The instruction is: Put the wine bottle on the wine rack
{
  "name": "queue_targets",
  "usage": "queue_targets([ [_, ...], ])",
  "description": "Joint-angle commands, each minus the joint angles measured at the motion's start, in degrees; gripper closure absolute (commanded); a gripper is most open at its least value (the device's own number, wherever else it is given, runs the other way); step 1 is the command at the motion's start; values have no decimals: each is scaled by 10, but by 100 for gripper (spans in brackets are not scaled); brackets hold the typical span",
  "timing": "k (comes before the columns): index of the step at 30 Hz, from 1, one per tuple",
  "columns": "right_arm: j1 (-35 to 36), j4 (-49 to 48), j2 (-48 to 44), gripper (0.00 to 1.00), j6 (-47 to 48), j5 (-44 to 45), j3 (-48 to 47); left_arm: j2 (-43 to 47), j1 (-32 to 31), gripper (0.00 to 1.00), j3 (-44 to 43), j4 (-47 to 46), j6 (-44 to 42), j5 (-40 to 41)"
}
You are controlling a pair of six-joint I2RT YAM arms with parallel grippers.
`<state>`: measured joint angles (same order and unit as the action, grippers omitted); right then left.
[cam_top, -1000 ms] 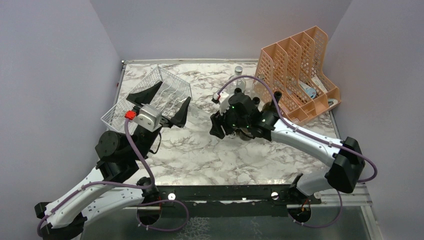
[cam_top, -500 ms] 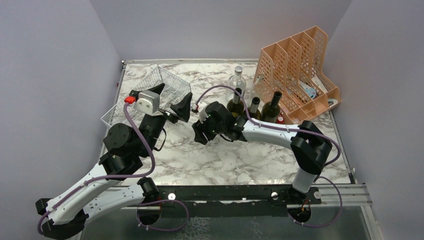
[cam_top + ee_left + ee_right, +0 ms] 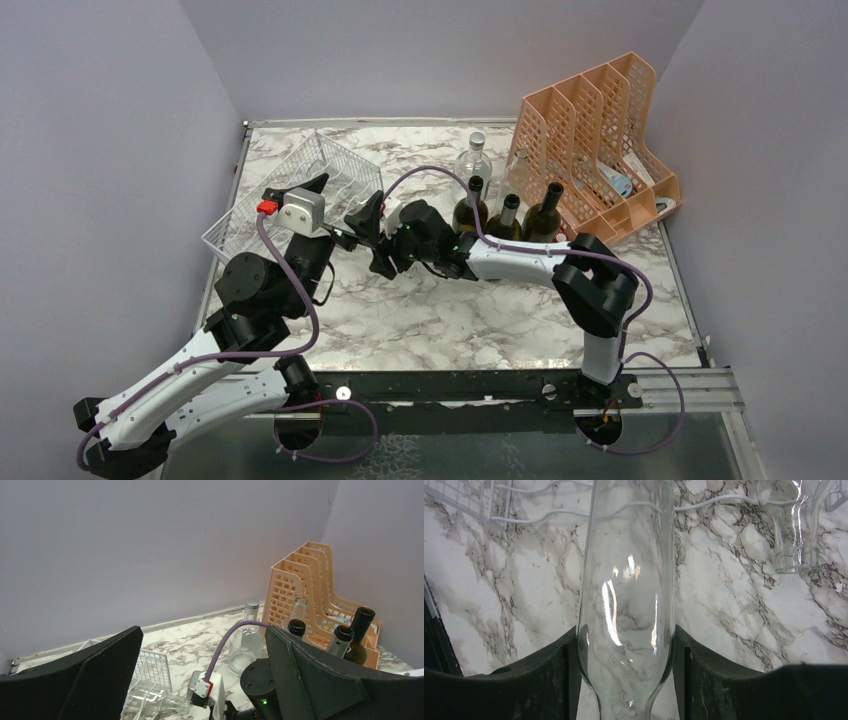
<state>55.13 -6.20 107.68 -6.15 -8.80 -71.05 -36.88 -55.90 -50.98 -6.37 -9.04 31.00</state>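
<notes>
A clear glass wine bottle point(image 3: 626, 580) fills the right wrist view, and my right gripper point(image 3: 624, 672) is shut on its shoulder, a black finger point(image 3: 549, 675) on each side. Its body reaches over the white wire edge of the wine rack point(image 3: 524, 515). From above, the right gripper point(image 3: 385, 245) sits beside the wine rack point(image 3: 300, 175) at the left back. My left gripper point(image 3: 340, 205) hovers open high above it, holding nothing. In the left wrist view, a clear bottle point(image 3: 150, 700) lies at the rack point(image 3: 145, 672) under the open left gripper point(image 3: 202, 645).
Three dark bottles point(image 3: 508, 215) stand in a row at mid-back, a clear capped bottle point(image 3: 474, 160) behind them. The peach file holder point(image 3: 590, 130) fills the back right corner. Another clear bottle neck point(image 3: 794, 535) lies past the rack's wire.
My right arm has swept left across the table with the clear bottle, from beside the dark bottles to the rack's edge. The left gripper shifted slightly right and stayed open.
</notes>
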Motion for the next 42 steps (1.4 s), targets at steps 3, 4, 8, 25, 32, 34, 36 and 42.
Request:
queue_targets([
  [3, 4, -181, 49, 99, -14, 4, -48, -8, 0, 1, 2, -18, -9, 9],
  [4, 4, -195, 59, 99, -17, 6, -54, -9, 0, 1, 2, -18, -9, 8],
  [8, 4, -204, 106, 99, -17, 4, -104, -13, 0, 1, 0, -15, -13, 6],
  [25, 3, -150, 259, 99, -60, 24, -314, -30, 0, 1, -6, -13, -11, -5],
  [32, -4, -107, 300, 96, -110, 29, -372, -29, 0, 1, -5, -12, -9, -6],
  [34, -5, -86, 315, 94, -130, 22, -392, -30, 0, 1, -7, -11, -9, -9],
  [36, -7, -83, 322, 89, -145, 16, -397, -29, 0, 1, -9, -8, -9, -9],
  [42, -14, -84, 328, 68, -176, 8, -394, -25, 0, 1, -8, -9, -6, -9],
])
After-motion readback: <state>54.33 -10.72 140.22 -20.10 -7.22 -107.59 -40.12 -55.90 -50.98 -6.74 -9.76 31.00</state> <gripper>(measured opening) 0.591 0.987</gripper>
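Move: The clear bottle still pinched in the right fingers is bound for the white wire rack, whose middle lies about 18 cm to the left, 13 cm farther out and some 7 cm below that hand. The bottle already in the rack lies about 20 cm ahead and 6 cm left, also lower; the nearest dark wine bottle stands roughly 18 cm right and 8 cm ahead. From the left hand, the rack's middle is some 15 cm left, 18 cm ahead and 40 cm below. The clear bottle goes base first into the white rack, under its upper wavy wires: the right hand carries it about 12 cm left and 9 cm forward, easing out of the drift left near the end as it sinks some 3 cm. The wrist tips by roughly 15 degrees, bringing the down-slanted bottle nearer level, while the fingers keep their grip near its shoulder. ##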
